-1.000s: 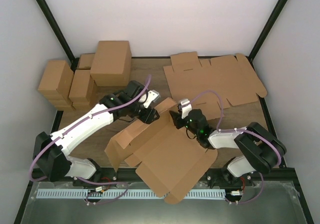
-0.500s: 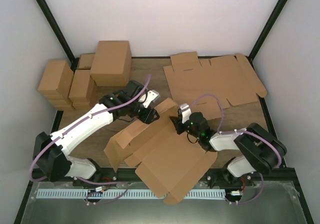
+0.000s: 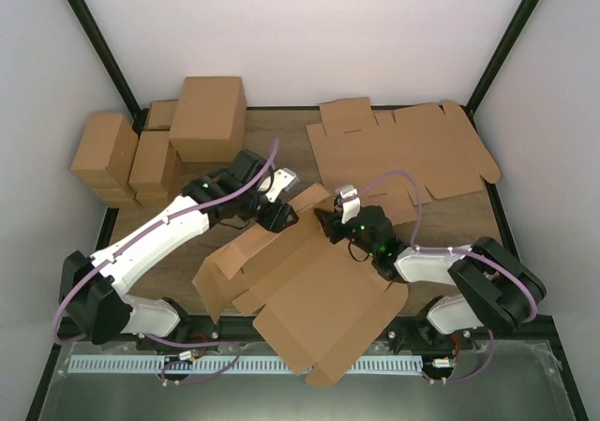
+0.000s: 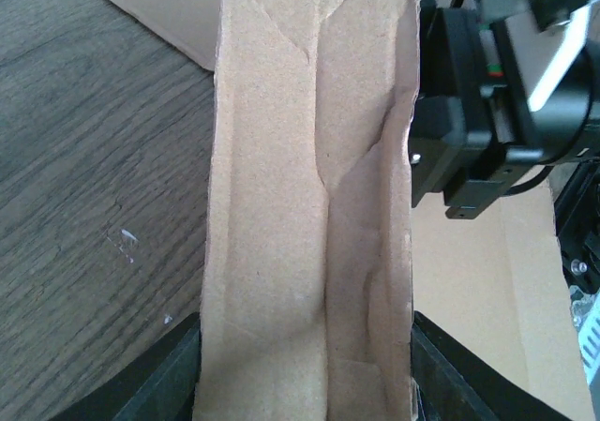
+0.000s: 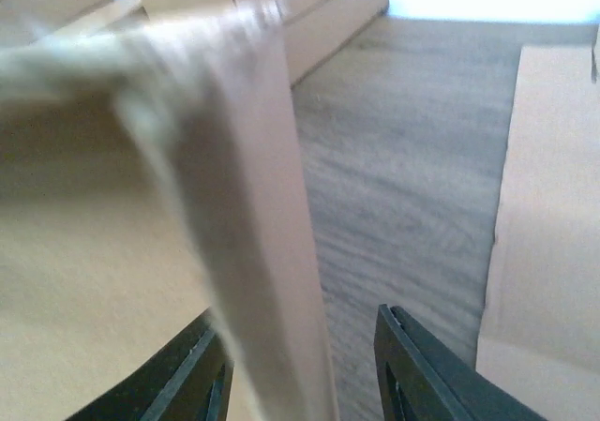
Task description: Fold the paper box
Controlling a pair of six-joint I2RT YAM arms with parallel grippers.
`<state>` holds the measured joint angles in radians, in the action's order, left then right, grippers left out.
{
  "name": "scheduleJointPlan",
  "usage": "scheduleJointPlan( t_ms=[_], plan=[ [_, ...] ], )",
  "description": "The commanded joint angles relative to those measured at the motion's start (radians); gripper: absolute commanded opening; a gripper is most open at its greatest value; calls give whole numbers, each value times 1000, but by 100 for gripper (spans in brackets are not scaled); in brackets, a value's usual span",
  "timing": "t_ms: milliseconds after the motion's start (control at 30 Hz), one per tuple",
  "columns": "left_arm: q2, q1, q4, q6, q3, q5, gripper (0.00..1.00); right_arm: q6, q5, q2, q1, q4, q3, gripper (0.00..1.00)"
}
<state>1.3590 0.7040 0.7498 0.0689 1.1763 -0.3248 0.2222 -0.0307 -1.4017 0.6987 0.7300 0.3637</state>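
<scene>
The paper box [image 3: 309, 290], a flat brown die-cut sheet partly folded up, lies at the near middle of the table. Its far wall [image 4: 300, 205] stands raised between the two arms. My left gripper [image 3: 281, 217] comes in from the left and is shut across this doubled wall, whose cardboard fills the gap between both fingers [image 4: 169, 383]. My right gripper [image 3: 323, 222] faces it from the right. A blurred flap [image 5: 253, 205] runs between its jaws close to the left finger [image 5: 187, 374], with a bare gap to the right finger [image 5: 431, 374], so it is open.
Several folded brown cartons [image 3: 159, 149] are stacked at the back left. Another flat cardboard blank [image 3: 403, 154] lies at the back right on the wood table [image 3: 281, 149]. Black frame posts rise at both back corners.
My right gripper dipped towards the flap, then came back and is closing. The box's left corner slid slightly left. My left gripper kept its hold.
</scene>
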Motion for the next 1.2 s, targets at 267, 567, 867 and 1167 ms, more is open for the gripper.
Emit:
scheduleJointPlan(
  t_ms=[267,567,867,1167],
  plan=[
    [-18,2,-2,-21,3,-81,52,-30,-66,39,-54,154,37,31],
    [-12,2,6,-23,2,-81,52,-47,-116,23,-61,163,77,22],
    [-21,2,-3,-16,20,-52,77,-9,-2,25,-60,97,103,1],
    [-233,3,-24,30,146,134,100,159,108,82,-111,-147,218,1]
  ],
)
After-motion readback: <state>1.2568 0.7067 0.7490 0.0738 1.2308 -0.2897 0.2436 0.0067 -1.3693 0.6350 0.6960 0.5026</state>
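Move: The left hand still straddles the paper box's folded wall; that wall's right end lies about 9 cm to its right and 4 cm ahead, near its height. From the half-open right hand, the same wall end is about 2 cm ahead, 1 cm left and 3 cm up. The box's bottom panel is centred some 15 cm back of the right hand, and the flat sheet about 18 cm ahead and 19 cm right, both lower. Right hand climbs about 6 cm and forward, shutting on the wall's right end; left hand opens and rises. ##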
